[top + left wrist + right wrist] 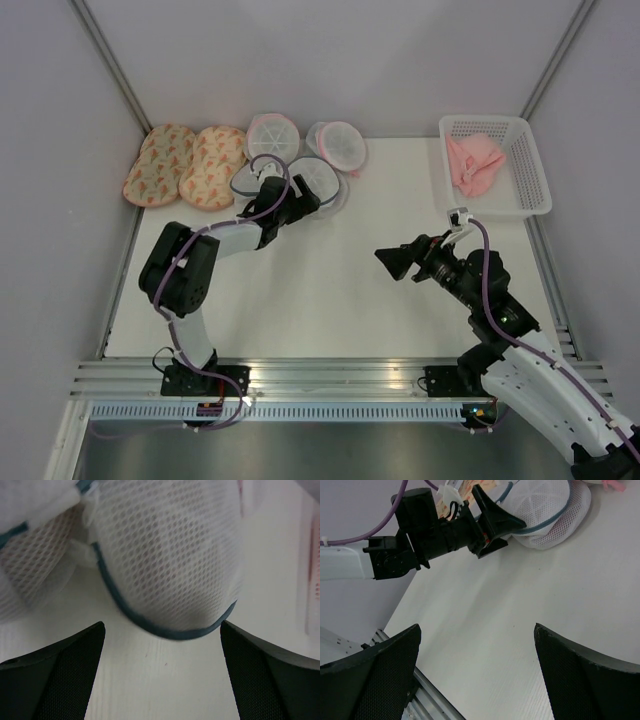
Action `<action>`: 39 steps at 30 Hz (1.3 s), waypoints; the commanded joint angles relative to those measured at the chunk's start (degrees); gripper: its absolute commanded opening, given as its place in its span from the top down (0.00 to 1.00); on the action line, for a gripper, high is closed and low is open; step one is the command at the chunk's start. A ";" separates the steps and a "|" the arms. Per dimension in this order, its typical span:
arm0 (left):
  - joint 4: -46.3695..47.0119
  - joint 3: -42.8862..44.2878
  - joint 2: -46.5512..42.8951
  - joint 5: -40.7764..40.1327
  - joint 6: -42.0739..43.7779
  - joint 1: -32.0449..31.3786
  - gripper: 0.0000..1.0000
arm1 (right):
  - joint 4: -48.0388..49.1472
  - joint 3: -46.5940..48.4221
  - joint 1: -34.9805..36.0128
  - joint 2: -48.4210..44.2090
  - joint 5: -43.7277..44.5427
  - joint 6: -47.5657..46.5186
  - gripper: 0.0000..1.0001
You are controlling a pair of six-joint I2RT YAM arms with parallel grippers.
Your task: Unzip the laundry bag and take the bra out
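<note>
The laundry bag (322,178), a white mesh dome with a dark blue-grey rim, lies at the back of the table left of centre. In the left wrist view the laundry bag (170,565) fills the upper frame, its rim just ahead of my fingertips. My left gripper (305,197) (161,630) is open, its tips either side of the rim's near edge without touching it. My right gripper (392,260) (477,630) hovers open over bare table, right of centre, facing the laundry bag (545,510). The bra is hidden.
Two pink-rimmed mesh bags (272,135) (342,145) lie behind the laundry bag. Two peach patterned pads (160,165) (212,165) sit at the back left. A white basket (532,175) at the back right holds a pale pink cloth (475,165).
</note>
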 commanded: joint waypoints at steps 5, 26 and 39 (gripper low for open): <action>14.47 7.98 7.37 4.59 -9.13 0.25 0.00 | -3.82 -0.62 0.15 -3.17 2.40 -1.40 0.02; 13.78 -20.21 -16.60 5.57 -22.22 -10.90 0.98 | -5.84 0.78 0.15 2.01 5.83 -0.43 0.02; 11.93 -37.63 -26.65 -25.99 -43.94 -31.92 0.98 | 19.32 -10.12 1.37 14.94 -10.53 18.39 0.02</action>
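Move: The right-hand blue-trimmed laundry bag lies just in front of the open left hand, its middle about 5 cm ahead, 4 cm right and 2 cm lower. The other blue-trimmed bag is some 12 cm left and 2 cm ahead of the hand; a pink-trimmed bag is about 12 cm ahead and 9 cm right. From the right hand, the first bag is roughly 22 cm ahead, 19 cm left and 19 cm below. Left hand reaches in, pinches the bag and pulls it 25 cm back while open right sinks 10 cm. ##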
